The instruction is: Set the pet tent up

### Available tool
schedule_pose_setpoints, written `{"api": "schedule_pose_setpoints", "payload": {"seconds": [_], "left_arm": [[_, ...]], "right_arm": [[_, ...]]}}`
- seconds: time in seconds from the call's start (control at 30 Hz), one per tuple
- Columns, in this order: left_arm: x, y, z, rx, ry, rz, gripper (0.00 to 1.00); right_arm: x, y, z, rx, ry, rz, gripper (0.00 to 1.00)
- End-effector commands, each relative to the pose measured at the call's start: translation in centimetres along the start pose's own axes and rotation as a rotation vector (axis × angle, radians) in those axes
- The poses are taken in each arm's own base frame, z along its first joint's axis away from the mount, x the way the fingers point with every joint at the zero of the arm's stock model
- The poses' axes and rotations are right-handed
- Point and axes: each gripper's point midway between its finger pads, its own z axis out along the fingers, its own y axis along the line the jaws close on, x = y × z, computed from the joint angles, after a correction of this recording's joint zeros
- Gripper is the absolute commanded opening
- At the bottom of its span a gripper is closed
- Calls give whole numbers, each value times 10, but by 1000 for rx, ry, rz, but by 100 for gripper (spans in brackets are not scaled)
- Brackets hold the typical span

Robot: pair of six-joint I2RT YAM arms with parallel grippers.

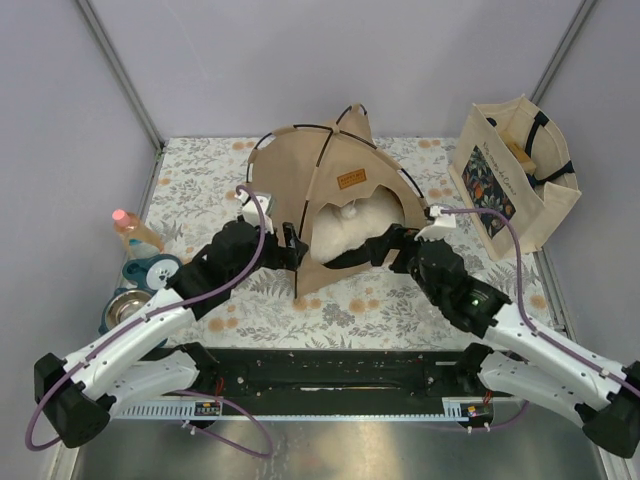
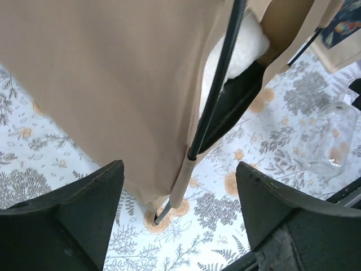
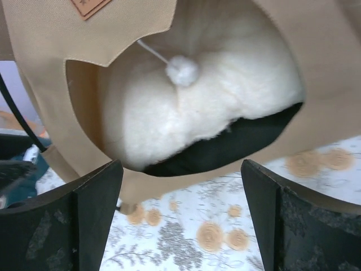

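The tan pet tent (image 1: 335, 195) stands upright on the floral mat, its black poles crossing at the peak. Its arched doorway faces me, with a white fluffy cushion (image 3: 214, 101) inside and a white pom-pom (image 3: 181, 70) hanging in the opening. My left gripper (image 1: 290, 250) is at the tent's front left corner. It is open, and in the left wrist view (image 2: 180, 209) the foot of a black pole (image 2: 217, 84) stands between its jaws, touching neither. My right gripper (image 1: 385, 245) is open in front of the doorway (image 3: 181, 214), with the tan cloth below the doorway and the mat showing between its fingers (image 3: 84, 220).
A beige tote bag (image 1: 515, 180) with a dark floral print stands at the back right. At the left edge are an orange bottle (image 1: 135, 232), a teal and white item (image 1: 152, 270) and a metal bowl (image 1: 125, 305). Grey walls close off the back and sides.
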Motion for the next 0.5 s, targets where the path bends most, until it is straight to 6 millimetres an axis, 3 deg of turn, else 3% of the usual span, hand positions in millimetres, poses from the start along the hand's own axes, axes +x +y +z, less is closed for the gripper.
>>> {"api": "schedule_pose_setpoints", "payload": {"seconds": [0.0, 0.1, 0.23, 0.3, 0.4, 0.47], "left_arm": [[-29, -20, -4, 100, -126, 4, 83], [-34, -27, 7, 131, -142, 34, 73], [-32, -12, 32, 12, -84, 68, 47], [-35, 2, 38, -84, -72, 75, 28], [-44, 39, 36, -280, -86, 58, 2], [-53, 66, 30, -398, -103, 33, 0]], "right_arm": [[-27, -22, -25, 95, -12, -151, 95], [-35, -6, -33, 22, 7, -165, 95], [-38, 4, -40, -26, 22, -160, 95], [-39, 3, -42, -25, 23, -166, 95], [-41, -2, -45, -9, 17, -179, 95], [-41, -3, -46, -6, 15, -182, 95]]}}
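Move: The tent's front-left pole slants past the open left fingers; the stretch to grip is about 5 cm ahead, 1 cm to the right and 2 cm lower. Its foot stands about 1 cm ahead, level sideways, some 16 cm down. The cushion in the tent is roughly 11 cm ahead, 12 cm right and 11 cm below. From the right hand, that pole stretch lies about 4 cm ahead, 17 cm left and 3 cm down. Lift the open left gripper about 2 cm while easing right, then reach forward to the front-left pole and dip about 4 cm, closing the fingers until they pinch the black rod; swing slightly left at the end with a small roll. Meanwhile draw the open, empty right gripper some 5 cm right, up and back, away from the tent doorway. ##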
